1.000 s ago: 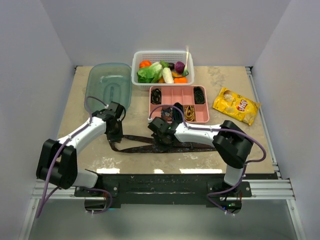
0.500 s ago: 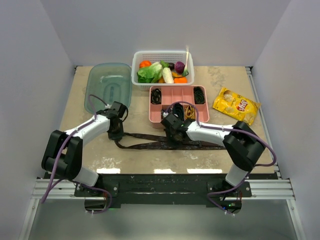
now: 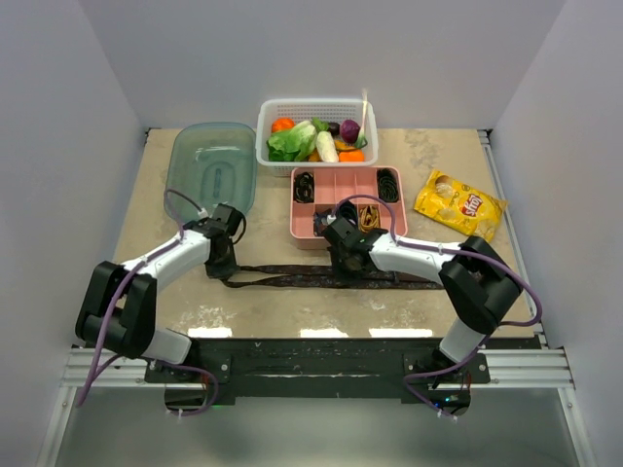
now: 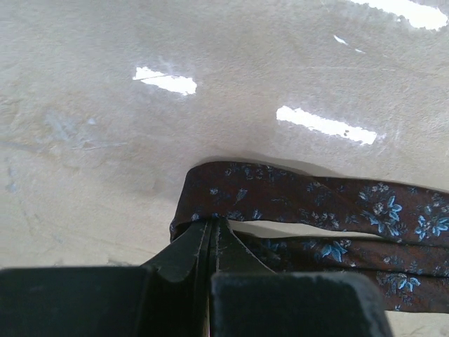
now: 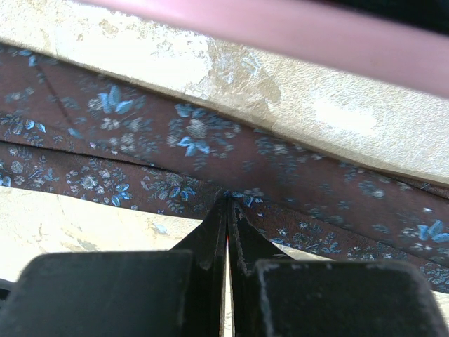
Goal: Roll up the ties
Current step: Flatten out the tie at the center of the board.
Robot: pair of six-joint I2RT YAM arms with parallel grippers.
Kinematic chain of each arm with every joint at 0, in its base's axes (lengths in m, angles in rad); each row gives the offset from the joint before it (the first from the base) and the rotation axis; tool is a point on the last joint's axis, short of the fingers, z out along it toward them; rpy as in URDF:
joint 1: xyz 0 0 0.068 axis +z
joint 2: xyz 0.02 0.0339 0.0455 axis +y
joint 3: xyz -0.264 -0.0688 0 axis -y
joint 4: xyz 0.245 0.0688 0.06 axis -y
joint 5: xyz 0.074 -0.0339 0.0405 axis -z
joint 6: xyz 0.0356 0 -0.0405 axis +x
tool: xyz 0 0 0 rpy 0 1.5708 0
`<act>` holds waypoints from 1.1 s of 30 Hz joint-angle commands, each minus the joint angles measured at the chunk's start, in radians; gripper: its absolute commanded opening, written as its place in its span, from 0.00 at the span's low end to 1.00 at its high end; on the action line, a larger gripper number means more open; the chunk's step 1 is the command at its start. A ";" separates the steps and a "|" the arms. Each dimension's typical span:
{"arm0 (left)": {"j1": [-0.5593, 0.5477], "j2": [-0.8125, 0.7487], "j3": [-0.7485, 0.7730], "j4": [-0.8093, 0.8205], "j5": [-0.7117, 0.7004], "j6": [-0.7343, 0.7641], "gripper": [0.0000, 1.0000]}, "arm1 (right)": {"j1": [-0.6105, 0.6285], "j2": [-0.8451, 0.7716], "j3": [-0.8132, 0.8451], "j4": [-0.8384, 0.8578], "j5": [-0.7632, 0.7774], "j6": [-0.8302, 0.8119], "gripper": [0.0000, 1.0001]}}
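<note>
A dark brown-maroon tie [image 3: 292, 279] with small blue flowers lies folded in two across the table's near middle, its layers running left to right. My left gripper [image 3: 223, 268] is shut on the folded left end [image 4: 210, 179], and the tips [image 4: 212, 223] pinch the cloth. My right gripper [image 3: 347, 267] is shut on the tie [image 5: 210, 140] near its middle, just in front of the pink tray; its tips [image 5: 227, 202] meet at the fabric. Rolled ties sit in the tray: black coils [image 3: 305, 186] [image 3: 387, 183] and a gold one [image 3: 370, 220].
The pink compartment tray [image 3: 348, 183] stands right behind the right gripper, and its rim [image 5: 316, 35] shows in the right wrist view. Farther back are a white basket [image 3: 316, 105] of vegetables, a teal lid [image 3: 214, 161] at the left and a yellow chip bag [image 3: 459, 204] at the right.
My right gripper has slid right and slightly toward the tray with the tie in it. The tie's two layers, spread in a V before, now lie close together in a straighter line.
</note>
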 commanded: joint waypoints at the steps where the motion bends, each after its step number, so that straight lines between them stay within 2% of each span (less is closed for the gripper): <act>1: 0.010 -0.052 -0.004 -0.017 -0.082 -0.072 0.00 | -0.016 0.057 -0.057 -0.112 0.052 -0.019 0.00; 7: 0.041 -0.038 -0.014 -0.019 -0.084 -0.098 0.00 | -0.024 0.040 -0.069 -0.119 0.059 -0.019 0.00; 13: 0.043 -0.106 -0.024 -0.022 -0.085 -0.115 0.00 | -0.027 0.037 -0.066 -0.119 0.048 -0.025 0.00; 21: 0.038 -0.216 -0.031 0.029 0.066 -0.052 0.00 | 0.005 0.008 0.018 -0.167 0.054 -0.069 0.00; 25: 0.038 -0.330 -0.027 0.038 0.077 -0.039 0.13 | 0.048 -0.008 0.121 -0.217 0.068 -0.103 0.00; 30: 0.039 -0.335 0.017 0.053 0.057 -0.010 0.28 | 0.137 0.032 0.225 -0.211 0.063 -0.134 0.00; 33: 0.039 -0.290 0.048 0.046 0.079 0.000 0.27 | 0.178 0.086 0.303 -0.170 0.037 -0.151 0.00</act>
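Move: The left hand still pinches the tie's looped left end at its fingertips, practically down on the board; the green container is about 25 cm ahead and 4 cm left, the pink tray some 17 cm ahead and 27 cm right. The right hand's shut fingertips rest on the tie's middle stretch, which runs about 1 cm ahead of them, with the looped end roughly 26 cm left and level, and the tray's middle about 17 cm straight ahead. The left hand draws the pinched looped end about 1.5 cm to the left, close over the board, turning slightly counter-clockwise, while the right keeps its shut fingertips resting on the tie's middle stretch. The left then rises and eases back right, opens its fingers about a quarter to let go and climbs to some 7 cm above where it began, tipping its fingertips forward, as the right slides a little back and right, then lifts off nearly 4 cm, fingers shut, and swings left towards the looped end. ##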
